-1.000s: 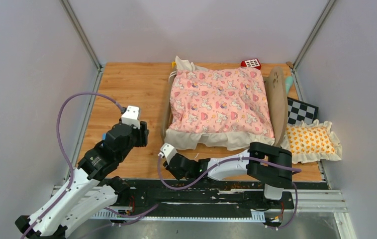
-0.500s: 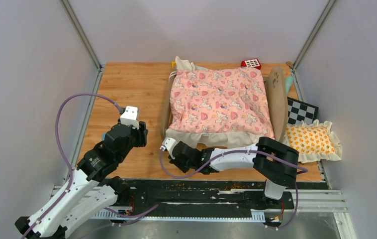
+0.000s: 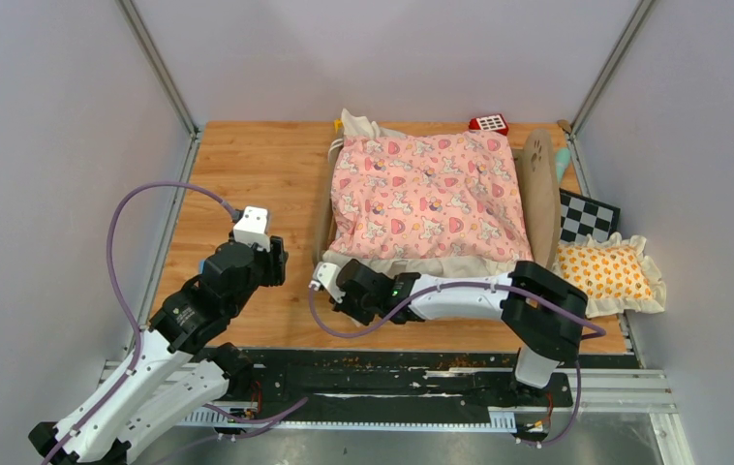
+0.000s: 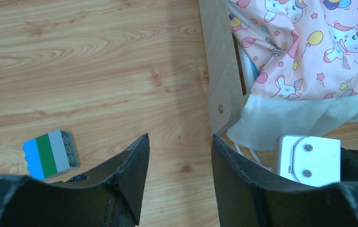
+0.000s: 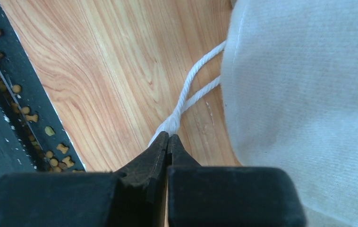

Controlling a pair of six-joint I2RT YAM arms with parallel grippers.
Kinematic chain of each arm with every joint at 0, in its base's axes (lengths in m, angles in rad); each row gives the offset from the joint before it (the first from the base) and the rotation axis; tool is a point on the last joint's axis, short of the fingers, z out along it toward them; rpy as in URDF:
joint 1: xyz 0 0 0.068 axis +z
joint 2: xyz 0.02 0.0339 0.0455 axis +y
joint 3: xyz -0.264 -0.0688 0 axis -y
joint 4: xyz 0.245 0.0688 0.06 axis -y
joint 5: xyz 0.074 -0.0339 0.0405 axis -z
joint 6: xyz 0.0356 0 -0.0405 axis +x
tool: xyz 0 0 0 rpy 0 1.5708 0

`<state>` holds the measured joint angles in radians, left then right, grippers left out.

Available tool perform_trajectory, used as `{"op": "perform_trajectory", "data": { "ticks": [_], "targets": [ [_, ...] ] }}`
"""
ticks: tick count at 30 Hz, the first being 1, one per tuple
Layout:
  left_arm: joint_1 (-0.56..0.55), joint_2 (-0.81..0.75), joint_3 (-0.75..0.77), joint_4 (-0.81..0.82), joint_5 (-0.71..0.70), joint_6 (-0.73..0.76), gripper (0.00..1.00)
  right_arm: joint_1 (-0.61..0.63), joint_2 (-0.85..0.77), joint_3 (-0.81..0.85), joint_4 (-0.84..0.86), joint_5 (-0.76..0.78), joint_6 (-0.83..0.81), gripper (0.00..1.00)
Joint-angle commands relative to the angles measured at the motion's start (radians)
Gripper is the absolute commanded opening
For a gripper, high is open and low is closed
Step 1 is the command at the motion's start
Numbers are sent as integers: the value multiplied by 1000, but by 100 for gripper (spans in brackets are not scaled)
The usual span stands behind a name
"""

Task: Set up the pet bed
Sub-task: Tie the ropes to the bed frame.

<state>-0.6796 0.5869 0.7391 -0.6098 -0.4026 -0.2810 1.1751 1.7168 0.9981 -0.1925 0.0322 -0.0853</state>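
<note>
The pet bed point(image 3: 325, 208) lies on the wooden table with its rounded headboard point(image 3: 539, 184) to the right. A pink unicorn quilt point(image 3: 431, 199) covers it, and the cream ruffle point(image 5: 304, 94) hangs over the near side. A white cord point(image 5: 186, 94) runs out from under the ruffle. My right gripper point(image 5: 168, 136) is shut on that cord at the bed's near left corner point(image 3: 322, 287). My left gripper point(image 4: 179, 138) hangs open over bare table just left of the frame's side rail point(image 4: 222, 71), holding nothing point(image 3: 271, 263).
A blue, green and grey block point(image 4: 49, 153) lies on the table left of my left gripper. An orange frilled pillow point(image 3: 605, 273) and a checkered board point(image 3: 586, 218) sit right of the headboard. A red toy point(image 3: 488, 123) is behind the bed. The black rail point(image 5: 7, 94) carries crumbs.
My right gripper moved from near the rail up to the bed's near left corner and shut on the white cord. The left arm barely shifted.
</note>
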Motion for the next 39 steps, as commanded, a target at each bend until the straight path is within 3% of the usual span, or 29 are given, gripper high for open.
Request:
{"op": "perform_trajectory", "data": {
  "ticks": [1,20,22,25,28,39],
  "targets": [
    [-1,1,-6,26,-12,13,58,-18,-25,33,-23,7,-82,0],
    [-1,10,-6,28,-4,14,58,-29,2,3,44,85,-340,0],
    [-1,11,-6,28,-4,15,58,-29,6,-5,50,80,-370,6],
    [-1,11,-6,28,-4,16,58,-29,15,-13,42,82,-407,24],
    [-1,11,-7,28,-2,15,58,-29,3,-30,32,91,-440,33],
    [-1,12,-6,28,-1,13,58,-30,-230,-154,-16,-70,-607,37]
  ]
}}
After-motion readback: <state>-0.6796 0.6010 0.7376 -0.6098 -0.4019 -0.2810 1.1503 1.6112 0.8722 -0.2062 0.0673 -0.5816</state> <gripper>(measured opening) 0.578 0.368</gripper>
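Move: Just off the bed's near-left end, the right hand still has a rope end pinched low over the table. From that hand the bed frame's near-left corner is about 6 cm ahead and 3 cm left, and the cover's white hem about 6 cm ahead and 3 cm right. A white scrap lies some 2 cm ahead and 8 cm right. From the left hand, that frame corner is about 7 cm right, 1 cm ahead and 18 cm down. Carrying the pinched rope end forward about 3 cm and slightly right towards the hem, the right hand rolls about its finger axis, some 25 degrees in all and counter-clockwise. Its fingers then open about a third and let the rope go; the hand draws off about 3 cm to the right and a little back, dipping about a centimetre before coming up again. ##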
